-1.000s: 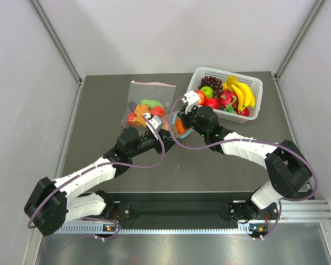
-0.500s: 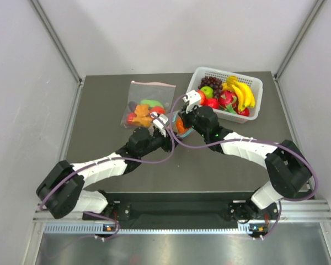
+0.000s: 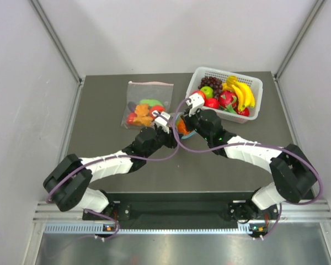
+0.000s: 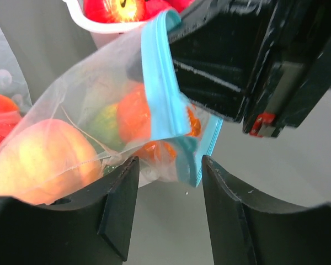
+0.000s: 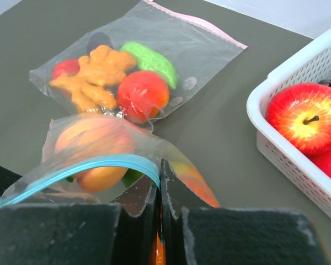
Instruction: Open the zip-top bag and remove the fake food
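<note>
The zip-top bag [image 4: 99, 105] hangs off the table, and my right gripper [image 5: 161, 179] is shut on its teal zip strip [image 5: 99, 164]. The fake food shows through the plastic: a peach piece [image 4: 38, 160], an orange piece [image 4: 138, 118] and a green piece [image 4: 105, 124]. My left gripper [image 4: 168, 190] is open just under the strip's lower corner, which dips towards the gap without touching either finger. In the top view the left gripper [image 3: 171, 132] and the right gripper [image 3: 183, 122] meet at the bag [image 3: 181, 129] in the middle of the table.
A larger clear bag [image 3: 146, 105] with a pink strip lies at the back left, holding a gingerbread piece [image 5: 94, 77] and other toys. A white basket [image 3: 255, 88] with bananas, grapes and apples stands at the back right, close to the right gripper.
My left arm has swung right and forward, bringing its gripper up against the bag held by the right gripper. The right arm and bag have hardly moved.
</note>
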Controlling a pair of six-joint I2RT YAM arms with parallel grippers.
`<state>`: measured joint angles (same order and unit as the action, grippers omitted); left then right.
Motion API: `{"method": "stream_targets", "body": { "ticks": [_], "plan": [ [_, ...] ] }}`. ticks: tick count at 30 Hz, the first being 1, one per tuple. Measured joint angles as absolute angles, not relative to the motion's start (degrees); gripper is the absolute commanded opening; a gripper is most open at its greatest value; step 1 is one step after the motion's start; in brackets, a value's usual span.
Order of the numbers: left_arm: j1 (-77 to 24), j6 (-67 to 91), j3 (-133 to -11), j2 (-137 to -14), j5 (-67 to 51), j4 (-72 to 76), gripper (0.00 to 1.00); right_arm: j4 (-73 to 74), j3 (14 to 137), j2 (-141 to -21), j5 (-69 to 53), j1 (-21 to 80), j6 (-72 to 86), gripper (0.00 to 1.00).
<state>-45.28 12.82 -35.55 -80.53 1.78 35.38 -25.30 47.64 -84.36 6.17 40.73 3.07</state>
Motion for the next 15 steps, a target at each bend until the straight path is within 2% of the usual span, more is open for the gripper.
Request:
{"method": "stream_targets", "body": {
  "ticks": [3, 7, 8, 9, 10, 15],
  "plan": [
    [-45.8, 13.4, -35.6, -80.6, 2.9, 36.3, 0.52, -25.4, 47.2, -84.3, 6.2, 40.7, 3.1, 0.00],
    [-46.5, 13.6, -36.2, -82.0, 4.7, 36.2, 0.25, -25.8, 46.2, -83.7, 6.2, 40.8, 3.0, 0.00],
    [-46.7, 13.4, -36.4, -82.3, 5.3, 36.0, 0.09, -26.0, 45.6, -83.2, 6.2, 40.8, 3.0, 0.00],
    [-47.0, 13.3, -36.6, -82.6, 5.8, 35.9, 0.03, -26.0, 45.1, -82.7, 6.2, 40.8, 3.0, 0.00],
    [-47.1, 13.3, -36.6, -82.7, 6.2, 35.8, 0.00, -26.0, 44.6, -82.2, 6.2, 40.8, 3.0, 0.00],
    [-47.6, 11.8, -36.8, -82.3, 7.4, 33.8, 0.00, -25.7, 42.6, -78.8, 5.9, 40.8, 3.0, 0.00]
  ]
}}
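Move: The bag's blue zip lip hangs about 2 cm ahead of the left gripper and 1 cm to its right, at roughly its height; that spot lies some 5 cm back, 6 cm left and 2 cm below the right gripper, which holds the bag's mouth farther along. From the left gripper, the peach in the bag sits about 9 cm ahead, 4 cm left and 5 cm lower; the second bag is 20 cm ahead, 12 left, 13 down. Hold the left gripper almost in place at the zip lip and shut its half-open fingers on the lip, pinching it while sinking about 1 cm. Keep the right fingers shut on the mouth of the bag and ease that hand back and to the right, some 2 cm in all, mostly once the left fingers are closing. ##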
